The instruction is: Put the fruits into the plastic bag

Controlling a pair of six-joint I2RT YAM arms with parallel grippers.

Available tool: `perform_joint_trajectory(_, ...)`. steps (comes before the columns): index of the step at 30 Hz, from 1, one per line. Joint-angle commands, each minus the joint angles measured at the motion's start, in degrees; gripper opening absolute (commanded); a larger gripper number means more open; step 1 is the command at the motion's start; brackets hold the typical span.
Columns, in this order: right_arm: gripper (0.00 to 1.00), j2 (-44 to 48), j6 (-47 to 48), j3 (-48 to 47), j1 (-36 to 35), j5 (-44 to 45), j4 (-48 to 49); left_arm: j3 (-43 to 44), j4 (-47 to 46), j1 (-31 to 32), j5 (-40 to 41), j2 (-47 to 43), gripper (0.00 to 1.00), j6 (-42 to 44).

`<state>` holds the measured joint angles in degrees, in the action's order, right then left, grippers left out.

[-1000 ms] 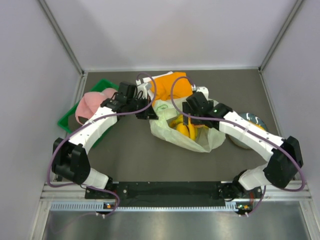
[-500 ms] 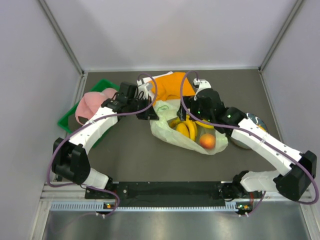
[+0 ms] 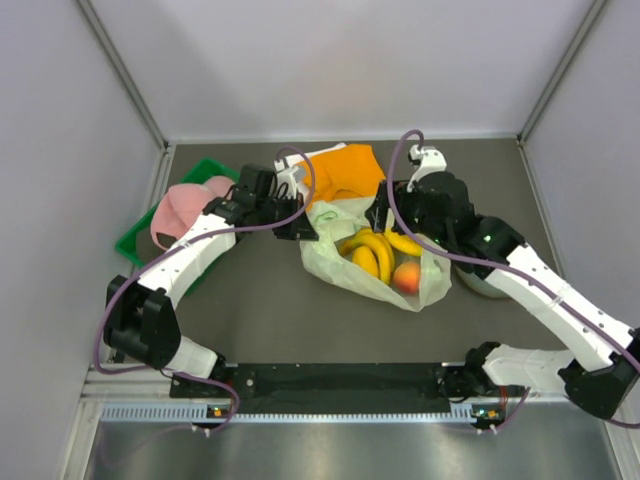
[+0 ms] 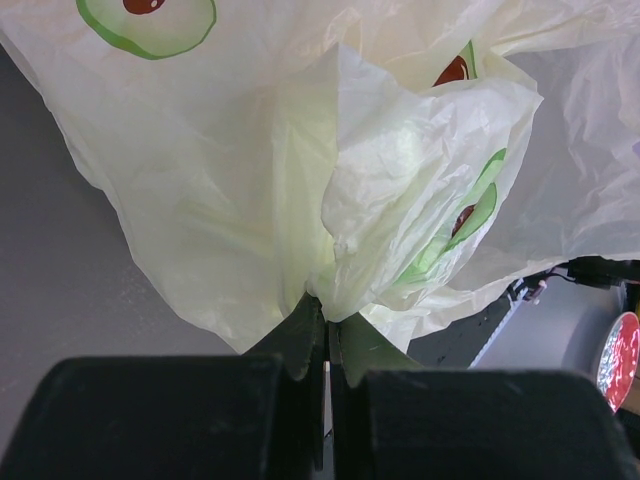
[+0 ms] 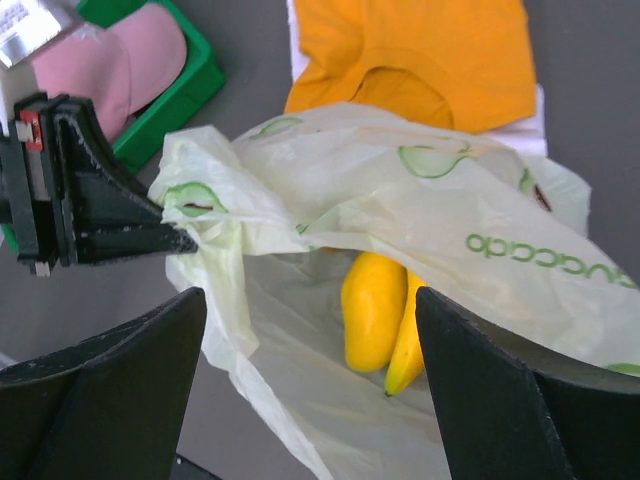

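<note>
The pale green plastic bag (image 3: pixel 340 262) with avocado prints lies mid-table, its mouth facing up. Inside it lie yellow bananas (image 3: pixel 372 250) and a round orange-red fruit (image 3: pixel 406 277). My left gripper (image 3: pixel 305 229) is shut on the bag's left rim and holds it up. The left wrist view shows the jaws pinching bunched plastic (image 4: pixel 327 312). My right gripper (image 3: pixel 392 208) is open and empty, above the bag's back edge. In the right wrist view its fingers (image 5: pixel 120 390) flank the bag's mouth (image 5: pixel 300 330), with the yellow fruit (image 5: pixel 375 305) lying inside.
An orange cloth (image 3: pixel 345 168) lies behind the bag. A green tray (image 3: pixel 140 240) with a pink cap (image 3: pixel 185 208) is at the left. A blue-grey plate (image 3: pixel 492 285) is at the right, partly under my right arm. Walls enclose the table.
My right gripper has pulled up and back out of the bag, toward the right rear. The orange-red fruit now shows in the bag. The left gripper has held still.
</note>
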<state>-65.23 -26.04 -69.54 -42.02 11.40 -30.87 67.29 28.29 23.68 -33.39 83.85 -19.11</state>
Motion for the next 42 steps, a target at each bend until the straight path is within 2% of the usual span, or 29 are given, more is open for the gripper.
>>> perform_joint_trajectory(1, 0.84, 3.00, -0.85, -5.43, -0.78, 9.67, -5.68, 2.06, 0.01, 0.22, 0.34, -1.41, 0.00, 1.10)
perform_joint_trajectory(4, 0.84, 4.67, -0.68, -5.61, -0.17, 12.41, -7.53, 1.97, 0.01, 0.22, 0.43, -1.33, 0.00, 1.18)
perform_joint_trajectory(10, 0.84, 9.50, -3.05, -3.24, 9.92, 6.54, -8.76, 2.06, -0.08, 0.22, 0.43, -1.15, 0.00, 1.18)
perform_joint_trajectory(15, 0.85, 13.54, -4.63, -1.92, 18.71, 5.13, -10.08, 2.06, 0.01, 0.22, 0.52, -0.97, 0.00, 1.27)
perform_joint_trajectory(21, 0.89, 14.43, -6.56, 2.03, 25.22, 2.41, -9.38, 1.97, 0.09, 0.22, 0.60, -0.89, 0.00, 1.27)
perform_joint_trajectory(27, 0.89, 14.43, -10.78, 9.32, 39.19, -6.90, -4.56, 2.15, 0.27, 0.14, 0.87, -1.15, 0.00, 1.36)
perform_joint_trajectory(33, 0.89, 14.08, -20.70, 19.69, 54.92, -18.94, 3.08, 2.06, 0.27, 0.22, 0.87, -0.54, 0.00, 1.36)
perform_joint_trajectory(37, 0.88, 14.26, -25.18, 25.05, 60.82, -18.61, 5.38, 2.06, 0.27, 0.22, 1.13, -0.71, 0.00, 1.45)
perform_joint_trajectory(42, 0.85, 11.63, -28.80, 27.18, 66.27, -17.73, 5.13, 2.06, 0.36, 0.22, 0.69, -0.71, 0.00, 1.36)
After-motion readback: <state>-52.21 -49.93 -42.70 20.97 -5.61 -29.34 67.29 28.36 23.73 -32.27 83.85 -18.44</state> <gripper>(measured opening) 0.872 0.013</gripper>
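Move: The yellow fruit left in the bowl lies about 29 cm to the right of the empty right hand, some 6 cm ahead and 24 cm below. Its bowl is centred 3 cm to its left and slightly nearer the base. The bag's open mouth is about 5 cm ahead of the right hand, 1 cm right and 20 cm down, with the peach 8 cm right, 1 cm ahead and 23 cm below. From the left hand, the yellow fruit is roughly 40 cm right, 5 cm ahead and 14 cm lower. The yellow fruit in the bowl is what the right hand heads for: away from the bag it swings about 28 cm to the right, first climbing some 5 cm, then sinking about 17 cm to hover over the bowl with fingers still wide open, touching nothing. The wrist swings round clockwise by roughly 60 degrees on the way, with some roll and tip. The left hand stays put, still pinching the bag's rim. ##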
